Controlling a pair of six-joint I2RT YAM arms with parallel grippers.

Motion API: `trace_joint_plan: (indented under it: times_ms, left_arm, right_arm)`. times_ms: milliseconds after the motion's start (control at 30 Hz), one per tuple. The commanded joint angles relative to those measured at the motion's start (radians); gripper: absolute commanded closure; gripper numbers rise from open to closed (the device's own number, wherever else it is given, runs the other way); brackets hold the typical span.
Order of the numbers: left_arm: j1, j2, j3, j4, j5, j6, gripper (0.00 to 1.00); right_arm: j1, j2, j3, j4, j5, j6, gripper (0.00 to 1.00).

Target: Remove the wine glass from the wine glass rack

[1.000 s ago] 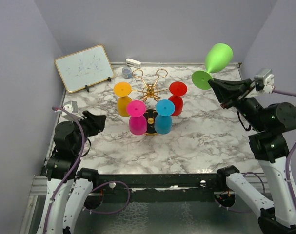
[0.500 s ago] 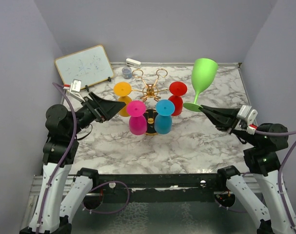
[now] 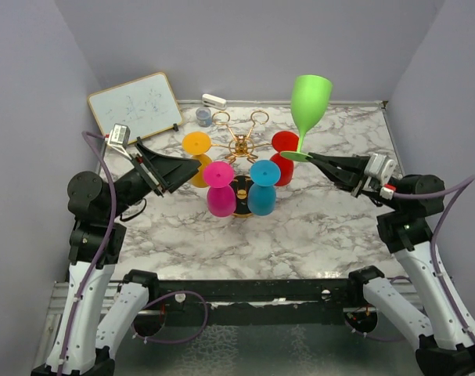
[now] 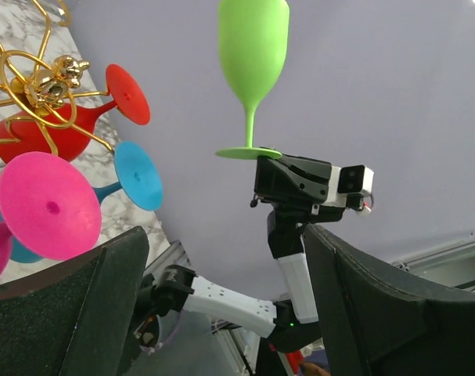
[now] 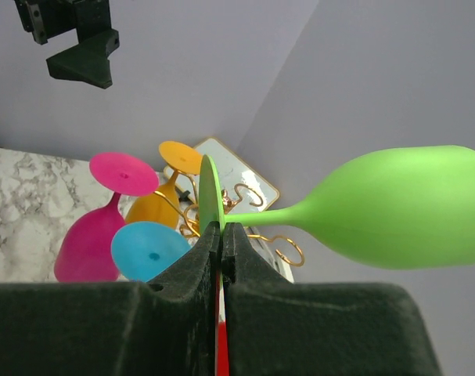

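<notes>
My right gripper is shut on the flat foot of a green wine glass and holds it upright in the air, just right of the wine glass rack. In the right wrist view the jaws pinch the green foot, with the bowl off to the right. The gold rack holds orange, pink, blue and red glasses hanging bowl down. The left gripper hovers open and empty left of the rack; its view shows the green glass across the rack.
A small whiteboard leans at the back left. A white object and a small blue-grey cup sit by the back wall behind the rack. Purple walls close in the marble table on three sides.
The right arm swung the green glass from tilted at the far right to upright beside the rack. The left arm rose from the left edge toward the rack and its gripper opened.
</notes>
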Motion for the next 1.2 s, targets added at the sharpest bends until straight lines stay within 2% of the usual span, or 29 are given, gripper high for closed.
trace_joint_plan:
  times_ms: [0,133,233,300,500,667,833,967,1167]
  left_arm:
    - [-0.004,0.004,0.018,0.037,0.015,-0.075,0.16]
    - [-0.004,0.036,0.019,0.038,0.022,-0.056,0.16]
    - [-0.009,0.072,0.025,0.029,0.040,-0.024,0.16]
    - [-0.010,0.092,0.028,0.023,0.054,-0.011,0.16]
    - [-0.011,0.084,0.007,0.047,0.035,-0.120,0.16]
    - [-0.011,0.038,-0.058,0.068,-0.017,-0.252,0.17]
    - [-0.012,0.018,-0.069,0.041,-0.028,-0.282,0.17]
    - [-0.014,0.017,-0.073,0.008,-0.032,-0.279,0.17]
    - [-0.017,0.002,-0.089,-0.008,-0.037,-0.279,0.22]
  right_arm:
    - [0.037,0.080,0.053,0.141,0.005,-0.047,0.99]
    - [0.163,0.187,0.153,0.078,0.101,-0.183,0.99]
    - [0.333,0.283,0.235,0.001,0.265,-0.350,0.99]
    - [0.435,0.337,0.251,0.019,0.385,-0.450,0.99]
    - [0.604,0.340,0.159,0.164,0.626,-0.647,0.99]
    - [0.805,0.362,0.056,0.287,0.840,-0.886,0.99]
    - [0.902,0.395,-0.024,0.418,0.923,-1.009,0.99]
    - [0.969,0.425,-0.038,0.451,0.962,-1.082,0.99]
    - [1.030,0.479,-0.055,0.559,1.005,-1.191,0.99]
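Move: My left hand is empty and open. The middle of the green wine glass, held by its foot in my right hand with the bowl forward, lies about 24 cm to its right, 11 cm ahead and 4 cm higher. The pink glass is 5 cm ahead and 8 cm right, the orange 12 cm ahead and 2 cm right, both some 15 cm below. From my right hand, my left fingers are 24 cm left and 3 cm back, roughly level; the blue glass is 8 cm left, 2 cm ahead and 15 cm below. I carry the green wine glass some 18 cm left towards my open left fingers, over the blue and pink glasses, lifting slightly before sinking and easing back a little. My right fingers stay shut on its foot while that wrist rolls about 40 degrees, bowl upward. My left hand dips slightly forward, draws partly back, tips down some 20 degrees and waits open. ##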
